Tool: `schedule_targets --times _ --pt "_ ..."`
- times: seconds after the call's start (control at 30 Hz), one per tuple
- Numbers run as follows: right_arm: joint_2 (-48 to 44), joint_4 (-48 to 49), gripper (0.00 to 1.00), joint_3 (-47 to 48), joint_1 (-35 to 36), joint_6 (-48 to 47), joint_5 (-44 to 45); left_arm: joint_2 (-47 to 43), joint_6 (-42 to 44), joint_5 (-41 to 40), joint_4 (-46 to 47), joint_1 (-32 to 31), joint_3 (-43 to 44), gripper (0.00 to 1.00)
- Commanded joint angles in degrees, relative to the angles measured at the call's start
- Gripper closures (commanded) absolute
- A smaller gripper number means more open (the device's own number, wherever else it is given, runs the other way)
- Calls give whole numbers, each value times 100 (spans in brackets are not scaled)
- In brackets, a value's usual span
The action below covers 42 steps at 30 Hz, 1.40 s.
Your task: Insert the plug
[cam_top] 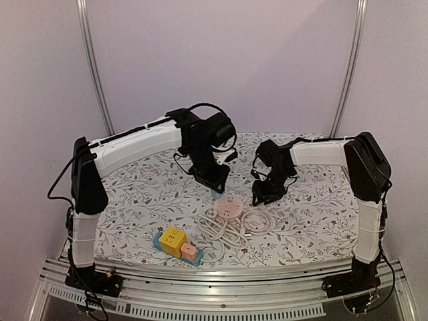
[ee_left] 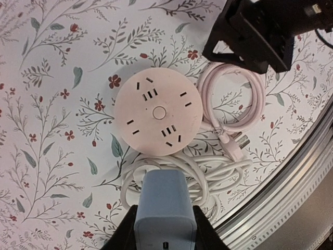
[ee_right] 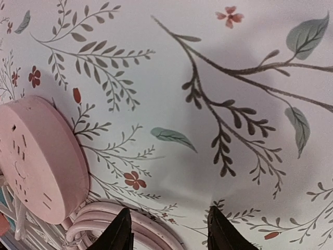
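The plug (ee_left: 165,205) is a blue-grey charger block, and my left gripper (ee_left: 165,232) is shut on it, a black finger pressed to each side. It hangs above the left edge of the round pink socket hub (ee_left: 157,112), whose slotted face looks up. From above, the left gripper (cam_top: 217,180) hovers over the hub (cam_top: 231,206). My right gripper (ee_right: 169,232) is open with only tablecloth between its fingers. It sits low to the right of the hub (ee_right: 36,156), beside the hub's pink cord coil (ee_right: 122,221).
A coiled white cable (ee_left: 200,179) lies under the plug. The hub's pink cord (ee_left: 231,99) and its pronged end (ee_left: 235,146) lie to the right. A yellow cube socket on a teal base (cam_top: 175,244) sits front left. A metal rail (ee_left: 291,172) edges the table.
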Motion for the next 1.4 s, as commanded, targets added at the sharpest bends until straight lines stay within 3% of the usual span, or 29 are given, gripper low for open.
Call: schedule_targets --times 0.0,0.33,0.6,0.8,1.37 --pt "-419 -158 52 135 -149 176 64 401 -182 126 -266 118 320 100" --pt "-1019 -237 44 -233 -315 460 20 685 -323 205 -277 167 508 100" --pt "-1502 -150 18 -650 -381 483 -96 897 -387 193 -271 199 681 100" --pt "-1730 -153 9 -879 -413 483 13 1011 -464 141 -263 239 708 100" --pt "-2026 -165 7 -1305 -455 374 201 1293 -677 -18 -145 267 764 100"
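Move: The pink round power strip that the left hand's blue plug is meant for lies about 3 cm ahead of the left hand, 4 cm to its right and some 13 cm below. The pink cable coil is about 13 cm to this hand's right and 4 cm back, on the table. The bundled white cord lies about 8 cm back and 1 cm to its right. From the right hand, low over the table, the round strip is about 10 cm left and 3 cm back. Lower the left gripper about 6 cm towards the pink round strip in two dips with a slight lift between, easing forward some 2 cm and turning a little counter-clockwise, while keeping the grip on the blue plug. Meanwhile clear the right gripper away from the strip: lift it about 6 cm, swing it 5 cm to the right and somewhat back, and spread its fingers nearly wide. ##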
